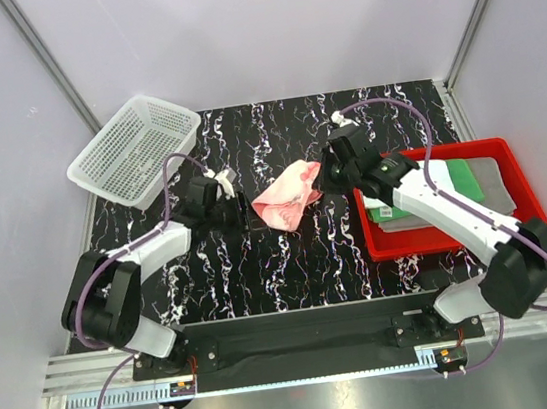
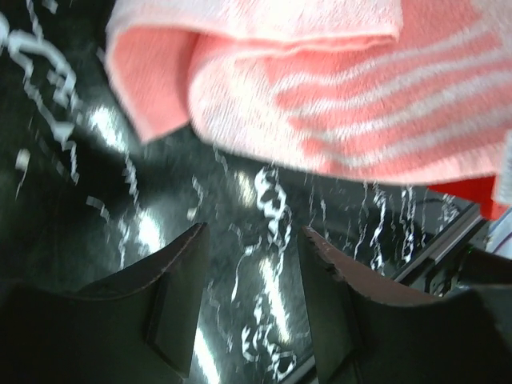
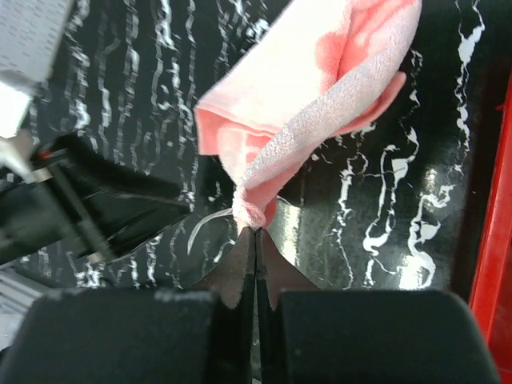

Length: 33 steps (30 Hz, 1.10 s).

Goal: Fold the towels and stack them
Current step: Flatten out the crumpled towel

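A pink towel [image 1: 289, 195] hangs bunched over the middle of the black marbled table [image 1: 260, 257]. My right gripper [image 1: 320, 176] is shut on one corner of it; in the right wrist view the pink towel [image 3: 320, 88] runs up and away from the pinched tips of the right gripper [image 3: 255, 232]. My left gripper [image 1: 243, 208] sits just left of the towel. It stands open [image 2: 252, 272] with nothing between its fingers [image 2: 180, 296], and the pink towel [image 2: 320, 80] lies ahead of them, apart. Folded green [image 1: 464, 177] and grey [image 1: 495, 181] towels lie in the tray.
A red plastic tray [image 1: 400, 246] stands at the right of the table, under my right arm. A white mesh basket [image 1: 135, 147] sits at the back left. The left arm [image 3: 96, 208] shows at the left of the right wrist view.
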Tool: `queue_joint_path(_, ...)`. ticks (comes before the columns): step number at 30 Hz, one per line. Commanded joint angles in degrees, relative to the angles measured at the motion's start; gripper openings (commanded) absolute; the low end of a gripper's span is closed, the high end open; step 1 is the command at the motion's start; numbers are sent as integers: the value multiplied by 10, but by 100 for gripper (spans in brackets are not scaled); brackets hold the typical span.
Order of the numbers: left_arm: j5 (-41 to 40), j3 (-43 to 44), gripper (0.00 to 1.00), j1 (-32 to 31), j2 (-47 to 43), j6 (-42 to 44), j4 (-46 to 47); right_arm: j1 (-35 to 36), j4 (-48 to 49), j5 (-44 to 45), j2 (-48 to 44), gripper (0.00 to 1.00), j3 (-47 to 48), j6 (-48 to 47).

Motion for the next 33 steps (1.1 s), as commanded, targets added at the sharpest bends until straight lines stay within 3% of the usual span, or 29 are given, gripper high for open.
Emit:
queue_joint_path(1, 34, 24, 53, -2, 39, -18, 118, 2, 60, 14, -39, 0, -10, 21)
queue_joint_path(7, 26, -11, 54, -2, 32, -53, 154, 3, 86, -9, -39, 0, 36, 32)
queue_joint_path(11, -38, -10, 59, -1, -9, -54, 80, 3, 95, -14, -22, 0, 62, 39)
queue_joint_path(21, -88, -36, 57, -53, -102, 51, 88, 1, 147, -25, 87, 0, 74, 59)
queue_joint_path(25, -120, -27, 56, -71, -86, 49, 95, 0, 160, -65, 147, 0, 99, 64)
queue_joint_path(29, -203, 16, 56, -67, -42, 36, 13, -18, 136, -97, 198, 0, 127, 43)
queue_joint_path(33, -251, 72, 54, -51, 9, 8, -71, -45, 136, -96, 178, 0, 92, 32)
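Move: The right hand already pinches a corner of the crumpled pink towel; the bare tabletop it is taken to is about 8 cm ahead, 7 cm left and 17 cm below. The towel's middle hangs some 7 cm to its left, 1 cm back and 12 cm below; the red box is about 30 cm right, 6 cm back and 16 cm down. From the open left hand, the towel's middle is roughly 3 cm ahead and 9 cm right, about level. Right hand lifts its still-pinched towel corner 6 cm, then swings forward-left, 11 cm down; open left hand bobs. ##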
